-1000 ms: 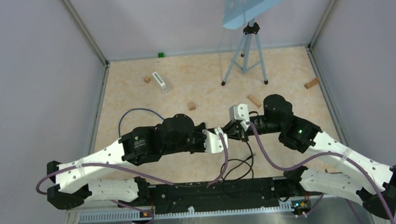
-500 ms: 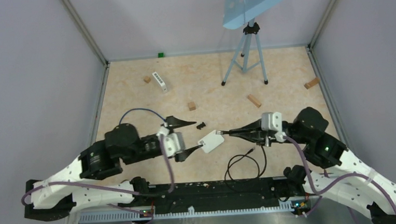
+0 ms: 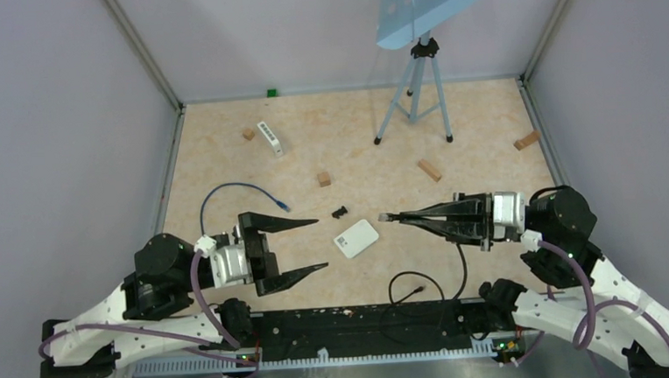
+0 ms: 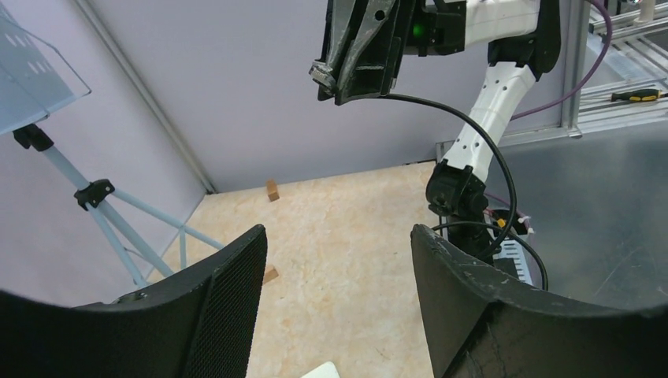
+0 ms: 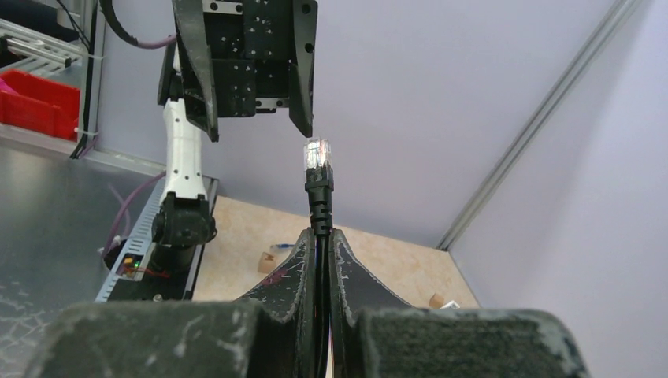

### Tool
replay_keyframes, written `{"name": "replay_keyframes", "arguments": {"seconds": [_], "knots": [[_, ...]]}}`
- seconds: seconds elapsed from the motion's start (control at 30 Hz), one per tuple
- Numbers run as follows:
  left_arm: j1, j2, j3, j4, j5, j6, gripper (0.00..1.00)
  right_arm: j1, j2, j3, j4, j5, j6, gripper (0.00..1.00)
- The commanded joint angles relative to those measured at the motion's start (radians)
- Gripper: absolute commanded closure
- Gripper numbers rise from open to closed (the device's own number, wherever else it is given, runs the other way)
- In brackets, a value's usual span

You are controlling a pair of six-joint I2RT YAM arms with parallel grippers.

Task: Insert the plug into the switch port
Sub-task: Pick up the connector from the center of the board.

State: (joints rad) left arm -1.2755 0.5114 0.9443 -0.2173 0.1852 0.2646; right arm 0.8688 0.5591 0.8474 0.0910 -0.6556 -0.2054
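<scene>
The white switch box (image 3: 356,238) lies flat on the table between my two grippers; only its corner (image 4: 321,370) shows in the left wrist view. My left gripper (image 3: 320,242) is open and empty, just left of the switch and apart from it, jaws wide (image 4: 339,236). My right gripper (image 3: 396,217) is shut on the black cable, and the clear plug (image 3: 384,217) sticks out past its fingertips, pointing left just right of and above the switch. In the right wrist view the plug (image 5: 317,155) stands up out of the closed jaws (image 5: 319,236).
The black cable loops (image 3: 416,280) near the front rail. A blue cable (image 3: 235,191) curls at the left, and a small black piece (image 3: 339,211) lies near the switch. Wooden blocks (image 3: 429,169), a white strip (image 3: 270,138) and a tripod (image 3: 413,96) stand farther back.
Both arms have drawn apart: the left back to the left with its jaws open, the right back to the right with the plug. The switch now lies alone on the table.
</scene>
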Motion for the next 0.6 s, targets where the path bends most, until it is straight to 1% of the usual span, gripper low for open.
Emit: {"name": "replay_keyframes", "arguments": {"seconds": [0.0, 0.1, 0.13, 0.2, 0.27, 0.3, 0.33, 0.37, 0.43, 0.5, 0.57], "knots": [[-0.001, 0.031, 0.027, 0.092, 0.041, 0.002, 0.28, 0.033, 0.035, 0.037, 0.118, 0.008, 0.018, 1.00], [-0.001, 0.040, 0.031, 0.092, -0.016, 0.012, 0.28, 0.082, 0.091, 0.065, 0.124, 0.113, -0.010, 1.00], [-0.002, 0.036, 0.028, 0.091, -0.065, 0.011, 0.28, 0.105, 0.117, 0.083, 0.117, 0.166, -0.022, 1.00], [-0.001, 0.016, 0.007, 0.089, -0.192, -0.008, 0.28, 0.163, 0.174, 0.126, 0.106, 0.300, -0.034, 1.00], [-0.001, -0.019, -0.021, 0.078, -0.376, -0.052, 0.28, 0.239, 0.232, 0.171, 0.094, 0.439, -0.062, 1.00], [-0.001, -0.042, -0.033, 0.066, -0.430, -0.072, 0.28, 0.288, 0.257, 0.185, 0.095, 0.512, -0.090, 1.00], [-0.001, -0.072, -0.047, 0.056, -0.454, -0.084, 0.28, 0.338, 0.278, 0.194, 0.098, 0.587, -0.123, 1.00], [-0.001, -0.106, -0.060, 0.054, -0.458, -0.089, 0.28, 0.387, 0.298, 0.199, 0.104, 0.687, -0.160, 1.00], [-0.001, -0.185, -0.080, 0.054, -0.449, -0.098, 0.29, 0.471, 0.319, 0.196, 0.125, 0.819, -0.215, 1.00], [0.000, -0.243, -0.089, 0.047, -0.416, -0.099, 0.29, 0.537, 0.327, 0.192, 0.135, 0.879, -0.233, 1.00], [0.000, -0.285, -0.086, 0.032, -0.336, -0.084, 0.29, 0.604, 0.330, 0.196, 0.120, 0.902, -0.227, 1.00]]}}
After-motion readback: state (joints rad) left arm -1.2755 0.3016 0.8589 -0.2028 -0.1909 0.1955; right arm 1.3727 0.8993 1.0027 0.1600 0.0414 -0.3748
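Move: The white switch lies flat on the board some 11 cm ahead of the right gripper, which holds the black cable's plug, and 5 cm to its left, about 40 cm below. From the open left gripper it is roughly 13 cm ahead and 6 cm right, equally far below. The small black connector lies about 7 cm beyond the switch and 3 cm to its left; the blue plug is 22 cm ahead and 11 cm left of the left gripper. Sweep the right gripper about 9 cm left, high above the board and nearer the base than the switch, keeping its grip on the plug and turning slightly clockwise. Draw the open left gripper clear ahead of it, first about 5 cm forward, then about 7 cm left, swinging its fingers some 20 degrees counter-clockwise towards forward. Touch nothing new. ##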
